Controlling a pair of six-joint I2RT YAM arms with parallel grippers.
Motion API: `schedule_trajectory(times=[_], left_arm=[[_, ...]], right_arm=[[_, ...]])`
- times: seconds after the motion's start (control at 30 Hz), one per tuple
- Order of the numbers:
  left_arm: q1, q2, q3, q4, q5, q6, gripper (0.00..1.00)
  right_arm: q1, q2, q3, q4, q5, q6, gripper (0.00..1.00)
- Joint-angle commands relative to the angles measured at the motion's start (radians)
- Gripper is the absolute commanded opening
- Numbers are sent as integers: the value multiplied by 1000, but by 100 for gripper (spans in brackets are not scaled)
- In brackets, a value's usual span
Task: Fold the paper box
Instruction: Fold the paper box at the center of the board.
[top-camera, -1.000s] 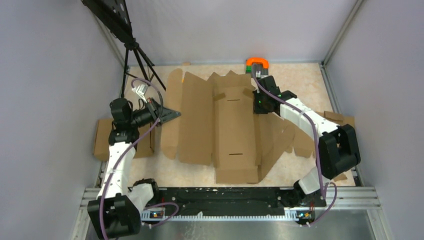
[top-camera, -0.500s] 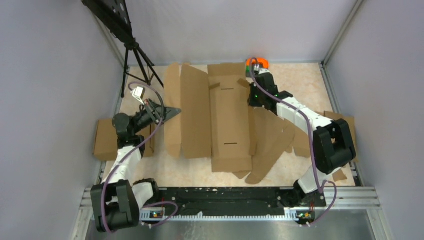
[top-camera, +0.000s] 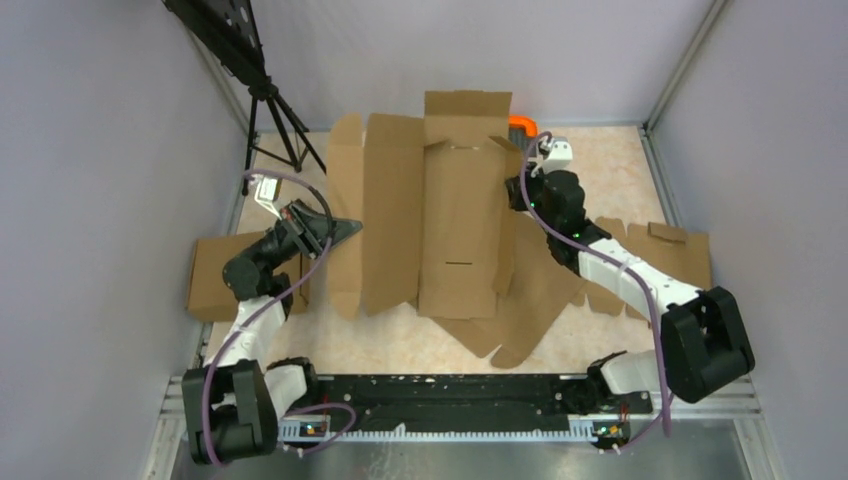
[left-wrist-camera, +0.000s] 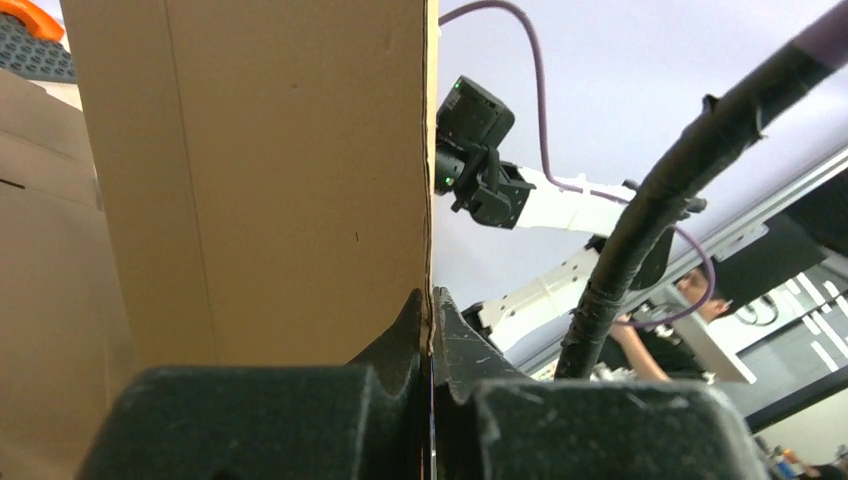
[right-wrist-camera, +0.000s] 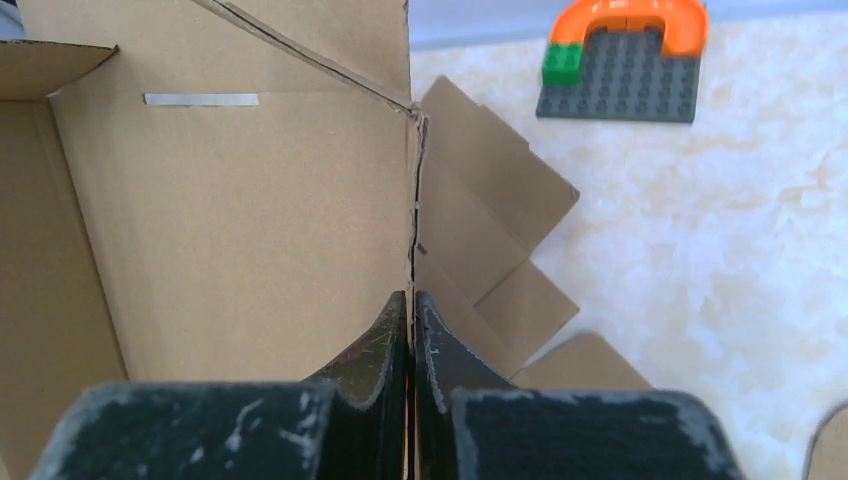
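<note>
The paper box (top-camera: 440, 220) is a large brown die-cut sheet in the middle of the table, its panels partly raised and its far flap (top-camera: 467, 105) standing up. My left gripper (top-camera: 353, 227) is shut on the sheet's left edge. In the left wrist view that edge of the box (left-wrist-camera: 260, 170) runs straight up from between the closed left gripper (left-wrist-camera: 430, 303). My right gripper (top-camera: 512, 190) is shut on the box's right wall. The right wrist view shows the right gripper (right-wrist-camera: 411, 300) pinching the wall's edge, with the box (right-wrist-camera: 240, 220) to its left.
A smaller cardboard slab (top-camera: 205, 280) lies by the left wall under the left arm. Cardboard scraps (top-camera: 670, 245) lie at the right. A grey brick plate with an orange arch (right-wrist-camera: 620, 70) sits at the back. A black tripod (top-camera: 275, 110) stands at the back left.
The box has shifted toward the back wall and risen, and its far flap now stands upright. The right arm swung outward and rose; the left arm dropped, both still gripping.
</note>
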Motion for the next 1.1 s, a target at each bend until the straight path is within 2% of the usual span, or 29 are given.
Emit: schedule_trajectory(times=[0.0,0.1,0.23,0.33,0.43,0.63,0.77,0.83,0.93,1.07], left_arm=[[-25,-90,-74,23,-10,195,0],[-28,-134,-119,19,-35,271,0],[-37,-136,-151,144,-48,247,0],[-65,-119,-162,210,-41,253,0],[-89,-119,-168,208,-34,292,0],[-93,-136,-192,73,-37,385,0],[-94,-200,-199,-174,-32,514,0],[-94,-250,-184,-408,-32,642,0],[-97,-335,-129,-865,-79,899,0],[-107,-396,-108,-1031,-146,984,2]], right_arm=[[6,-45,-57,269,-5,-70,0],[18,-64,-107,371,-2,-108,0],[38,-85,-161,470,29,-172,0],[40,-105,-234,623,17,-206,0],[49,-126,-290,769,-2,-251,0],[52,-122,-334,813,-7,-285,0],[63,-105,-407,907,-1,-340,0],[67,-104,-431,917,4,-353,0],[69,-105,-461,921,-7,-354,0],[74,-86,-498,983,-9,-368,0]])
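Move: The left fingers already pinch the outer edge of the paper box's left panel, with the middle of its floor panel some 14 cm ahead, 20 cm right and 18 cm below. The right fingers pinch its right wall, the floor's middle lying about 5 cm back, 10 cm left and 6 cm lower. From the right hand, the studded plate is roughly 25 cm ahead, 4 cm right and 20 cm down; the loose flaps lie about 11 cm back and 21 cm below, neither left nor right. Both grippers keep their pinch on the raised box. The right draws its wall back and up about 4 cm each, drifting slightly right, while its fingers tip upward some 30 degrees. The left lowers its edge about 6 cm, first easing back 3 to 4 cm and then regaining about half of that, its wrist rolling moderately. ##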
